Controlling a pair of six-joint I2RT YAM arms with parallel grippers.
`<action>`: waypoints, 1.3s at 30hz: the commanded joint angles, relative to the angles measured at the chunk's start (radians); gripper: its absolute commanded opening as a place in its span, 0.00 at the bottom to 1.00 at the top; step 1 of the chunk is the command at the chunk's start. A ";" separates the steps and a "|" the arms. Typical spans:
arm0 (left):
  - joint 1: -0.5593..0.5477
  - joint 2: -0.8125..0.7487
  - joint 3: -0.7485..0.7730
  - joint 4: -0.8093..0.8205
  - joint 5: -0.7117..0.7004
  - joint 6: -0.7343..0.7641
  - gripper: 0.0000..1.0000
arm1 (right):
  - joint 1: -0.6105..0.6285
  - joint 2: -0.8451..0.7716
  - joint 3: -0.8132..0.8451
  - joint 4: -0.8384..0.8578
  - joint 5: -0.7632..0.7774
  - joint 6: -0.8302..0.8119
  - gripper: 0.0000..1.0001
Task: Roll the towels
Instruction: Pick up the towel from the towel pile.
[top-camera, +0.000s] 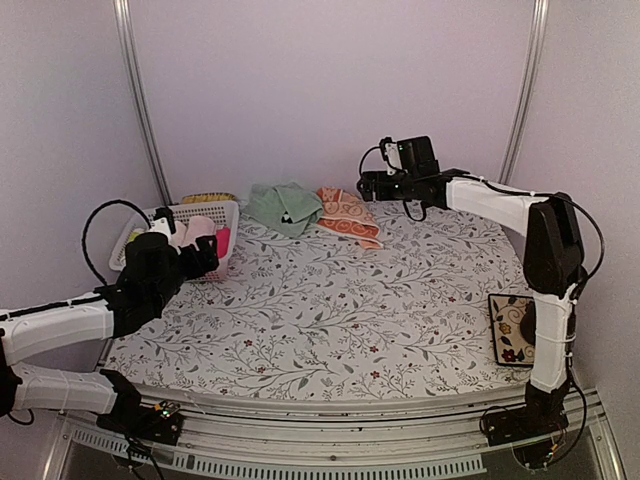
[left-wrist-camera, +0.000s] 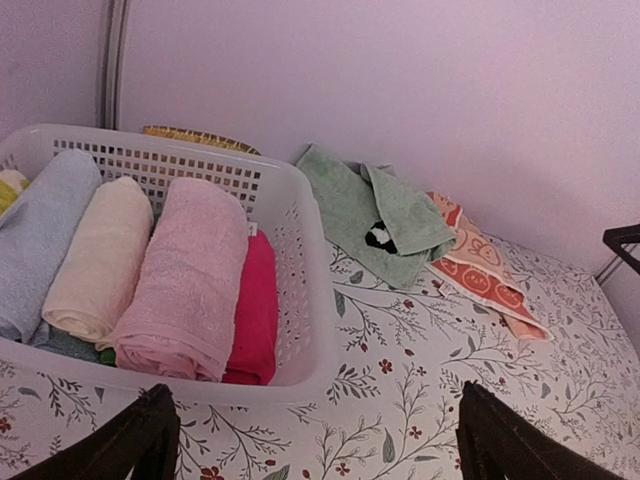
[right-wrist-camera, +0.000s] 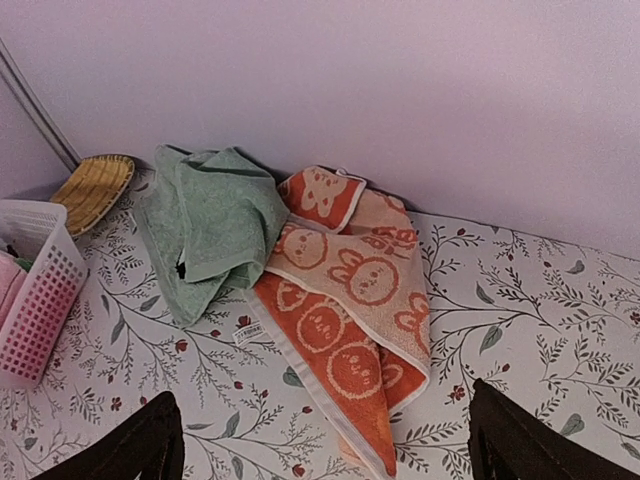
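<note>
Two towels lie crumpled side by side at the back of the table, against the wall. The pale green towel (top-camera: 283, 206) (left-wrist-camera: 365, 205) (right-wrist-camera: 210, 225) is bunched up, with a small dark-and-white mark showing. The orange towel (top-camera: 348, 216) (left-wrist-camera: 480, 270) (right-wrist-camera: 350, 310), with its cream animal-face rings, lies partly folded to the green one's right, touching it. My right gripper (top-camera: 368, 185) (right-wrist-camera: 325, 445) hovers open just right of the orange towel, holding nothing. My left gripper (top-camera: 205, 255) (left-wrist-camera: 315, 445) stands open at the basket's near corner, also holding nothing.
A white lattice basket (top-camera: 222, 212) (left-wrist-camera: 290, 215) (right-wrist-camera: 40, 300) at the back left holds several rolled towels. A yellow woven dish (right-wrist-camera: 95, 185) lies behind it by the wall. A patterned square pad (top-camera: 512, 328) sits at the right edge. A floral cloth covers the table.
</note>
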 joint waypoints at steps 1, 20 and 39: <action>-0.007 -0.009 0.009 0.015 0.031 -0.009 0.97 | 0.020 0.147 0.120 -0.035 0.097 -0.076 0.99; -0.017 -0.004 0.003 0.046 0.097 -0.019 0.97 | 0.031 0.349 0.175 -0.122 0.058 -0.003 0.91; -0.027 -0.007 -0.001 0.055 0.108 -0.027 0.97 | 0.036 0.305 0.065 -0.097 0.125 -0.039 0.37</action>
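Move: The right hand, open and empty, hangs roughly 21 cm above the near corner of the orange towel, almost straight over it. From the hand, the orange towel's middle lies some 12 cm ahead and 6 cm left, and the green towel's middle about 14 cm ahead and 20 cm left, both at table height. From the left hand the orange towel's near corner is about 20 cm ahead, 32 cm to the right and 19 cm down. Downward some 20 cm goes the right hand, bowing out about 4 cm forward and slightly left before drawing back over the orange towel's near corner, while the fingers tip some 25 degrees steeper. Close to the table it stops and the wide-open fingers shut to about half, one on either side of the corner, beginning to pinch it. ##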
